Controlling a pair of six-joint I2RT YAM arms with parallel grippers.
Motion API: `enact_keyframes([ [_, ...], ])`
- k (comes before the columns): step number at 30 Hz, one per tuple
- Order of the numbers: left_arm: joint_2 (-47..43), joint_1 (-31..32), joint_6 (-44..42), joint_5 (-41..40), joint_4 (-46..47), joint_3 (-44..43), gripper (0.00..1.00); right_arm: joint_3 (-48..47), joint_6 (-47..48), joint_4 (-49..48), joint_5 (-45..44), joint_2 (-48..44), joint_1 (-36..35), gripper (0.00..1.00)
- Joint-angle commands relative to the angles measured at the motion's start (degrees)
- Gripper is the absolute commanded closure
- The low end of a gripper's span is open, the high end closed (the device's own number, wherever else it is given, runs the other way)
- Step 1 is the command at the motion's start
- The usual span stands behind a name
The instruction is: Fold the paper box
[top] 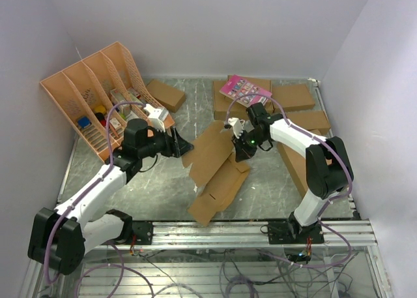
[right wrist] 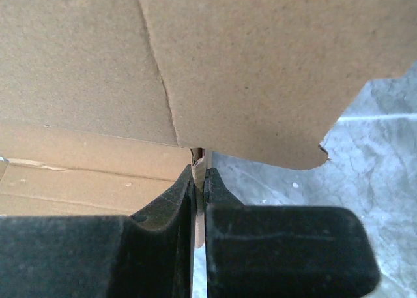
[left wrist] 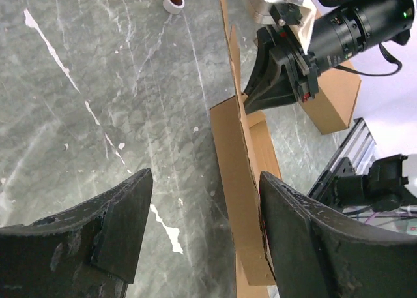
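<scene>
The paper box [top: 218, 171] is a flat brown die-cut sheet with flaps, partly raised off the marble table in the middle. My right gripper [top: 241, 152] is shut on its upper right edge; in the right wrist view a thin cardboard edge is pinched at the gripper [right wrist: 201, 175], with the sheet [right wrist: 260, 70] spreading above. My left gripper [top: 184, 145] stands open at the sheet's left edge. In the left wrist view, the left gripper [left wrist: 205, 213] has a strip of the sheet [left wrist: 238, 180] between its fingers, close by the right finger [left wrist: 306, 239], not squeezed. The right gripper [left wrist: 270, 83] shows beyond.
An orange file rack [top: 98, 96] stands at the back left. A small brown box [top: 166, 94] lies next to it. A brown box with a pink card [top: 244, 89] and other brown boxes [top: 293, 96] sit at the back right. A metal rail [top: 260, 231] runs along the near edge.
</scene>
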State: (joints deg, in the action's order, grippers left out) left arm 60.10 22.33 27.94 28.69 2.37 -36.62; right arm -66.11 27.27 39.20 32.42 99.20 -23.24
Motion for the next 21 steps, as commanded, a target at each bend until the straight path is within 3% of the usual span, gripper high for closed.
enact_keyframes([
  [1, 2.44, 0.09, 6.21, -1.12, 2.11, -0.31, 0.23, -1.56, 2.57, 6.22, -3.76, -0.4, -0.31, 1.0],
  [12, 5.64, 5.29, 8.33, -0.69, 4.49, -0.35, 0.27, 0.05, 2.23, 5.15, -9.43, -0.46, -1.59, 1.0],
  [19, 9.95, 6.31, 8.35, 1.42, 7.57, 1.02, 0.78, 0.72, 1.57, 3.9, -10.74, -0.93, -1.98, 0.96],
  [21, 10.25, 6.47, 8.06, 1.3, 7.83, 1.19, 0.87, 1.46, 1.57, 3.35, -11.07, -1.16, -2.06, 0.92],
])
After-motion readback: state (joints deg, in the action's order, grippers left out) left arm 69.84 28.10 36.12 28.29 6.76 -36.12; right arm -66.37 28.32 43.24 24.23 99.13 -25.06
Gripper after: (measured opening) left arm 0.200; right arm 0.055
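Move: The standing edge of the paper box's raised panel lies about 4 cm to the left gripper's right, 1 cm back and 4 cm below. The box's lower half lies some 12 cm back, 11 cm right and 16 cm below; the small brown box is roughly 26 cm ahead, 9 cm left and 16 cm below. From the right gripper, already pinching the paper box, that panel edge is about 16 cm left, 1 cm back and 9 cm higher. Bring the open left gripper down about 4 cm and nearly as far right onto the raised panel's standing edge, tipping the fingers some 10 degrees further down, then close them late to pinch it. Keep the right gripper's pinch on the box and ease it right about 2 cm, with a slight roll of the wrist. ##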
